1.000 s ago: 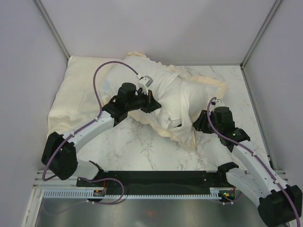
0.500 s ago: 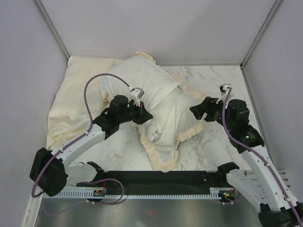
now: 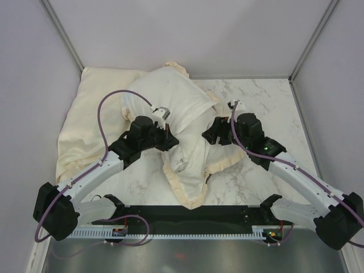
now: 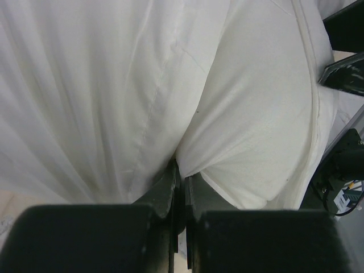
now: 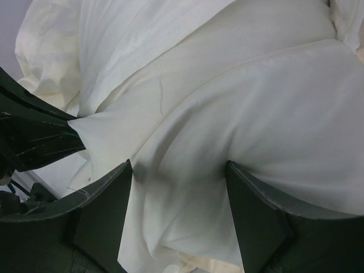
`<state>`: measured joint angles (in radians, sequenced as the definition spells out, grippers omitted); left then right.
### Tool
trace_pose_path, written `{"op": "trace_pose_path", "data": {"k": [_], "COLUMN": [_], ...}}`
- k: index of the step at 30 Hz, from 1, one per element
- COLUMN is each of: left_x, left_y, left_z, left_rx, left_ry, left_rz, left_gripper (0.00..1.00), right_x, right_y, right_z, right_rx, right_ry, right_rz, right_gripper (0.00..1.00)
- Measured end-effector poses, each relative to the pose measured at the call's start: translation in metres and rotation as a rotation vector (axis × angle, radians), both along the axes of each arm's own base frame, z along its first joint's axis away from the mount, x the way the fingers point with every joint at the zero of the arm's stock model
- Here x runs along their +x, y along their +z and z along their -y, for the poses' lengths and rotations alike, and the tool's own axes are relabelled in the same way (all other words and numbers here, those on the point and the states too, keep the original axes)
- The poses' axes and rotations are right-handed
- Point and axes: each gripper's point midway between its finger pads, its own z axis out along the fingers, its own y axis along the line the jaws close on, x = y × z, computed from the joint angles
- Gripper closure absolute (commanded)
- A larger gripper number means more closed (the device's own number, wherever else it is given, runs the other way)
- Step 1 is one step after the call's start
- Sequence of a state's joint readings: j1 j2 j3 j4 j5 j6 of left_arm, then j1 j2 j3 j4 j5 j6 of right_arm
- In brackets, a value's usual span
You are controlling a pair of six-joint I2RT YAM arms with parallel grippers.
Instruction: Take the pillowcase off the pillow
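Note:
The pillowcase lies bunched in the middle of the table, whitish side out, with its cream frill trailing toward the near edge. At its far end a plump white bulge is the pillow; I cannot tell whether it is bare or covered there. My left gripper is shut on a pinch of white pillowcase fabric, which fans out from the jaws. My right gripper stands open against the bundle's right side. White cloth bulges between its two dark fingers, and the gripper is not closed on it.
A flat pale-yellow cloth covers the table's far left up to the left wall. Grey walls close in the back and both sides. Bare marble table shows at the right and in front of the bundle. The left gripper's dark tip shows in the right wrist view.
My right gripper opened and swung from the near right in against the bundle's right side. The left arm drew back, and the frilled end of the pillowcase slid toward the near edge.

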<state>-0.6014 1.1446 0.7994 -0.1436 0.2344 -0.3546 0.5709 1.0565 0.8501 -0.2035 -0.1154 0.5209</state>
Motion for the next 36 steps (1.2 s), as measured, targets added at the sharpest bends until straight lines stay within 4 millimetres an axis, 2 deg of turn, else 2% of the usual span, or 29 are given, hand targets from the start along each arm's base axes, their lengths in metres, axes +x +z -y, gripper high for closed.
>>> {"op": "trace_pose_path", "data": {"k": [2, 5, 6, 10, 19, 21, 25, 28, 32, 36], "left_x": [0.0, -0.001, -0.001, 0.001, 0.009, 0.014, 0.025, 0.032, 0.042, 0.041], "left_y": [-0.002, -0.005, -0.005, -0.006, -0.004, 0.0, 0.011, 0.02, 0.028, 0.037], "left_z": [-0.002, -0.005, -0.006, -0.01, -0.014, -0.014, -0.022, -0.028, -0.039, -0.043], "left_rx": [0.007, 0.023, 0.026, 0.041, 0.063, 0.069, 0.086, 0.082, 0.066, 0.044], "left_ry": [0.005, 0.02, 0.022, 0.042, 0.087, 0.103, 0.156, 0.184, 0.218, 0.217], "left_rz": [-0.006, -0.013, -0.015, -0.011, 0.006, 0.012, 0.027, 0.037, 0.043, 0.055], "left_gripper": [0.98, 0.98, 0.98, 0.98, 0.98, 0.98, 0.98, 0.98, 0.98, 0.98], "right_x": [0.001, 0.003, 0.005, 0.014, 0.012, 0.009, 0.004, -0.002, -0.002, 0.002], "right_y": [-0.011, -0.025, -0.029, -0.04, -0.023, -0.018, -0.014, -0.014, -0.015, -0.022], "right_z": [-0.009, -0.018, -0.019, -0.02, -0.004, 0.008, 0.049, 0.072, 0.096, 0.112], "right_rx": [-0.033, -0.086, -0.102, -0.144, -0.178, -0.197, -0.271, -0.309, -0.325, -0.335], "right_ry": [-0.003, -0.02, -0.031, -0.084, -0.163, -0.204, -0.323, -0.378, -0.437, -0.475], "right_rz": [-0.015, -0.028, -0.032, -0.05, -0.024, -0.011, -0.008, -0.017, -0.034, -0.06], "right_gripper": [0.27, 0.51, 0.7, 1.0, 1.0, 1.0, 1.0, 1.0, 1.0, 1.0]}}
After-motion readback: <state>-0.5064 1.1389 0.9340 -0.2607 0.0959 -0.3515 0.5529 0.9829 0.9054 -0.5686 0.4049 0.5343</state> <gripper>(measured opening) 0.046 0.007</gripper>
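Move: The loose fold of pillowcase I want lies just under my open right fingers, about 2 cm ahead, 2 cm left and 4 cm down. From that hand, the cream hem's front tip is some 13 cm back, 4 cm left and 17 cm lower. The hem's right stretch is 8 cm right, 2 cm back and as low. From my left hand, already pinching cloth, the fold is about 9 cm right and 4 cm ahead, near level. I drop my open right hand about 4 cm, edging left and forward, and shut its fingers on the pillowcase fold. Then I lift slightly and haul it some 13 cm to the right, away from my left hand, turning the wrist about 25 degrees clockwise. My left hand keeps its pinch, dips slightly, then draws some 4 cm each forward, left and up. ##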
